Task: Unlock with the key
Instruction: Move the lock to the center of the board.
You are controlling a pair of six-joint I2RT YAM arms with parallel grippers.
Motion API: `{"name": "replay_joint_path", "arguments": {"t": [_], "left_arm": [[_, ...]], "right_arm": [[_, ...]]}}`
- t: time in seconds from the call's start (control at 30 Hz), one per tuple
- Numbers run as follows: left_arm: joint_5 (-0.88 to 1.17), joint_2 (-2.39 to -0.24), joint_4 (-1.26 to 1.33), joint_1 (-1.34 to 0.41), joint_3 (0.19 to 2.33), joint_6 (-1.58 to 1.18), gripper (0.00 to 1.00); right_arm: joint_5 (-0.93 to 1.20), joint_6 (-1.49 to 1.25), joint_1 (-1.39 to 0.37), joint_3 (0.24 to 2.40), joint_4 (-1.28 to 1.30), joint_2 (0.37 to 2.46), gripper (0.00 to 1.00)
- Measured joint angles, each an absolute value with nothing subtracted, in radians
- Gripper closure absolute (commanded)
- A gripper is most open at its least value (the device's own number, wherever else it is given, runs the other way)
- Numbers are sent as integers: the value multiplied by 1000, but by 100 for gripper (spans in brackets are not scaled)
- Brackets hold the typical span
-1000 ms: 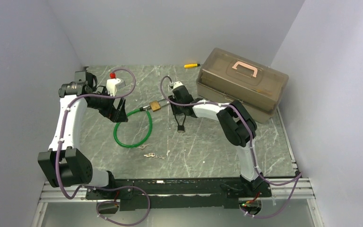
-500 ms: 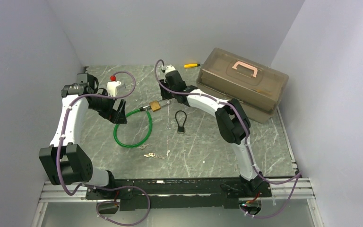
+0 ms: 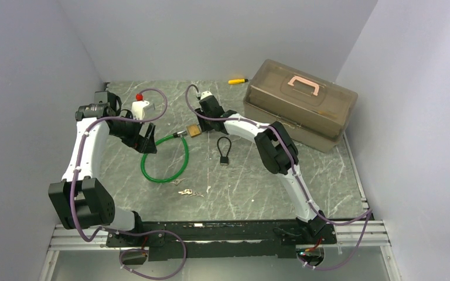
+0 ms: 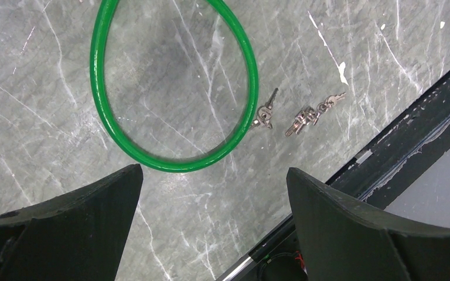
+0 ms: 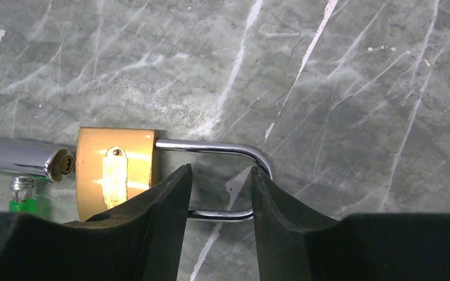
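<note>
A small brass padlock (image 5: pixel 114 172) lies flat on the marble table, its steel shackle (image 5: pixel 234 149) pointing right. My right gripper (image 5: pixel 220 172) hovers over the shackle, jaws partly apart and holding nothing, with the shackle's near leg running across the gap. In the top view the padlock (image 3: pixel 193 131) sits just left of that gripper (image 3: pixel 202 122). Three tiny silvery keys (image 4: pixel 265 114) (image 4: pixel 303 120) (image 4: pixel 331 102) lie beside the green cable loop (image 4: pixel 181 165); they lie near the table's front edge (image 3: pixel 185 191). My left gripper (image 4: pixel 214 170) is wide open above the green loop (image 3: pixel 149 143).
A black cord loop with a small block (image 3: pixel 224 149) lies right of the padlock. A brown lidded toolbox (image 3: pixel 299 105) stands at the back right, with a yellow-and-black tool (image 3: pixel 238 81) by the back wall. The cable's chrome end (image 5: pixel 26 159) meets the padlock body.
My right gripper has swung from above the black cord loop toward the back left and now sits over the padlock's shackle. The cord loop stays on the table. The left arm barely moved.
</note>
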State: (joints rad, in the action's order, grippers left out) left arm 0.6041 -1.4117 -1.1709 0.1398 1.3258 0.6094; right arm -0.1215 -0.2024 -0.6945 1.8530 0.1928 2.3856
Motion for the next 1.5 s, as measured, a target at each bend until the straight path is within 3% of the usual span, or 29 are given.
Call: {"name": "replay_joint_path", "arguments": {"t": [0.33, 0.73, 1.27, 1.5], "left_arm": [[604, -1410, -1169, 152, 1312, 610, 1], [610, -1359, -1173, 154, 1282, 610, 1], [628, -1271, -1201, 154, 1256, 610, 1], [630, -1244, -1224, 154, 1227, 619, 1]], "right_arm": [[-155, -176, -719, 1777, 154, 2351, 59], [-150, -213, -776, 1358, 44, 2091, 60], [-98, -240, -809, 1328, 173, 1954, 59], [-56, -292, -942, 1266, 155, 1878, 56]]}}
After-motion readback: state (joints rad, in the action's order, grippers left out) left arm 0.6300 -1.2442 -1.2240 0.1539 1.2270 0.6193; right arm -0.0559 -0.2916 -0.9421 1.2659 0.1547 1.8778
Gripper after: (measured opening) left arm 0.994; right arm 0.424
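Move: The lock lies flat right at the right hand, whose half-open fingertips are already down in its shackle; the brass body is about 4 cm to the left, 2 cm back and 2 cm lower. The hose's metal end is some 8 cm left and 3 cm back, the black cable lock about 7 cm right and 11 cm back. From the left hand, the lock is roughly 18 cm ahead, 16 cm right and 17 cm below. With the right fingertips hooked inside the shackle, drag the lock straight back along the board about 11 cm, drifting some 3 cm right, gap unchanged. Then lift out some 5 cm and swing on back and left, away from the lock, turning slightly counter-clockwise. Ease the open left gripper back about 4 cm. ##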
